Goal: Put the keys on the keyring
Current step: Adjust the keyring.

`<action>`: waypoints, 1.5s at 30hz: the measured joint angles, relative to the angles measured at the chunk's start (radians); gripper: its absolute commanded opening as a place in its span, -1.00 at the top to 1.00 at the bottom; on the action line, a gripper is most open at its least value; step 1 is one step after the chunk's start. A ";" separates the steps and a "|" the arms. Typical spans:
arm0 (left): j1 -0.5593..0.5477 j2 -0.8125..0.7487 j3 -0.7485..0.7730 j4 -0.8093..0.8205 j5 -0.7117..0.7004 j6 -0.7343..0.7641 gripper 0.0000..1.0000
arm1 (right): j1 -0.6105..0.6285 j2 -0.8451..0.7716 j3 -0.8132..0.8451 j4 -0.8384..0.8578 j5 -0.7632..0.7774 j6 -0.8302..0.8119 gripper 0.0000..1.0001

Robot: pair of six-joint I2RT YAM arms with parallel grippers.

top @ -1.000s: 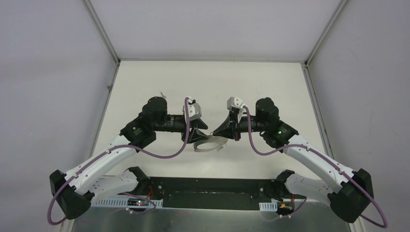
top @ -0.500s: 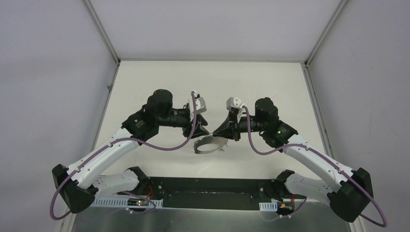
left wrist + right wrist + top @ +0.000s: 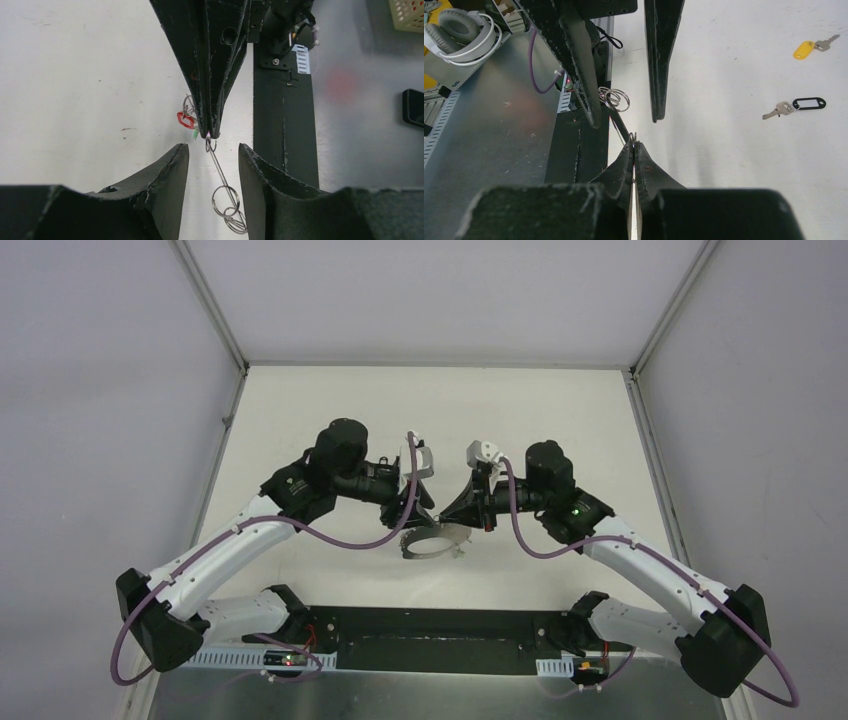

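My right gripper (image 3: 633, 143) is shut on one end of the keyring (image 3: 616, 98), a broad, flat metal ring with small rings on it. The keyring (image 3: 428, 543) hangs as a loop under both grippers above the table's near middle. My left gripper (image 3: 213, 148) is open. The keyring runs through the gap between its fingers, touching neither. The right gripper (image 3: 211, 134) points tip to tip at it. A key with a yellow tag (image 3: 806, 48) and a key with a black tag (image 3: 799, 105) lie apart on the white table. A red and green bit (image 3: 187, 121) shows behind the right fingers.
The black base plate (image 3: 282, 100) and a grey metal shelf border the table's near edge. White headphones (image 3: 459, 30) lie on that shelf, a pale mesh basket (image 3: 407, 15) and a dark object (image 3: 414, 107) farther off. Grey walls enclose the table on three sides.
The left arm has swung right and forward and its wrist has turned, bringing its open fingers around the keyring at the right gripper's tip. The right arm has stayed put.
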 measured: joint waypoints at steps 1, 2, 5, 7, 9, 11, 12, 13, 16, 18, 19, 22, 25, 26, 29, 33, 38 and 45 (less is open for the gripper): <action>0.000 0.008 0.006 -0.003 0.014 0.001 0.20 | 0.000 0.001 0.003 0.000 -0.002 0.000 1.00; 0.000 0.019 0.012 -0.007 0.028 0.001 0.21 | 0.000 0.002 0.006 0.001 -0.003 0.000 1.00; 0.000 0.043 0.025 -0.010 0.052 0.000 0.24 | 0.000 0.008 0.016 0.001 -0.008 0.003 1.00; 0.000 0.056 0.030 -0.010 0.052 0.000 0.25 | 0.000 0.011 0.021 0.000 -0.008 0.004 1.00; 0.000 0.060 0.030 -0.010 0.051 0.000 0.28 | 0.000 0.012 0.024 0.000 -0.008 0.005 1.00; 0.000 0.060 0.030 -0.011 0.048 0.000 0.31 | 0.000 0.012 0.026 0.001 -0.008 0.008 1.00; 0.000 0.060 0.030 -0.011 0.047 0.000 0.32 | 0.000 0.012 0.026 0.001 -0.008 0.008 1.00; 0.000 0.061 0.030 -0.011 0.045 0.000 0.33 | 0.000 0.012 0.026 0.000 -0.008 0.009 1.00; 0.000 0.061 0.030 -0.014 0.042 0.003 0.36 | 0.000 0.015 0.026 0.000 -0.008 0.011 1.00; 0.000 0.061 0.030 -0.017 0.035 0.005 0.38 | 0.000 0.017 0.026 0.000 -0.008 0.012 1.00; 0.000 0.061 0.030 -0.019 0.029 0.006 0.38 | 0.000 0.019 0.026 0.000 -0.008 0.012 1.00; 0.000 0.061 0.030 -0.031 0.015 0.011 0.39 | 0.000 0.025 0.028 0.000 -0.008 0.016 1.00; -0.004 0.061 0.030 -0.045 0.009 0.023 0.39 | 0.000 0.031 0.037 -0.001 -0.008 0.023 1.00; -0.006 0.061 0.030 -0.049 0.006 0.029 0.38 | 0.000 0.032 0.040 0.000 -0.008 0.024 1.00; -0.013 0.061 0.030 -0.061 -0.003 0.040 0.38 | 0.000 0.032 0.045 0.000 -0.008 0.027 1.00; -0.018 0.061 0.030 -0.066 -0.011 0.052 0.52 | 0.000 0.037 0.048 0.000 -0.008 0.031 1.00; -0.032 0.061 0.030 -0.067 -0.031 0.059 0.61 | 0.000 0.040 0.048 -0.001 -0.009 0.034 1.00; -0.032 0.061 0.031 -0.066 -0.063 0.062 1.00 | 0.001 0.042 0.048 -0.001 -0.011 0.037 1.00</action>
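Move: The keyring, pinched at the right hand's fingertips and hanging from them, has its gripped part about 2 cm right of the left hand and 3 cm below it, level fore and aft; it is about 1 cm left of the right hand point. From the left hand, the black-tagged key lies some 24 cm ahead and 11 cm left, the yellow-tagged key about 31 cm ahead and 22 cm left, both roughly 24 cm below. The left hand sinks about 2 cm and pinches the keyring beside the right fingertips, which keep their hold. ##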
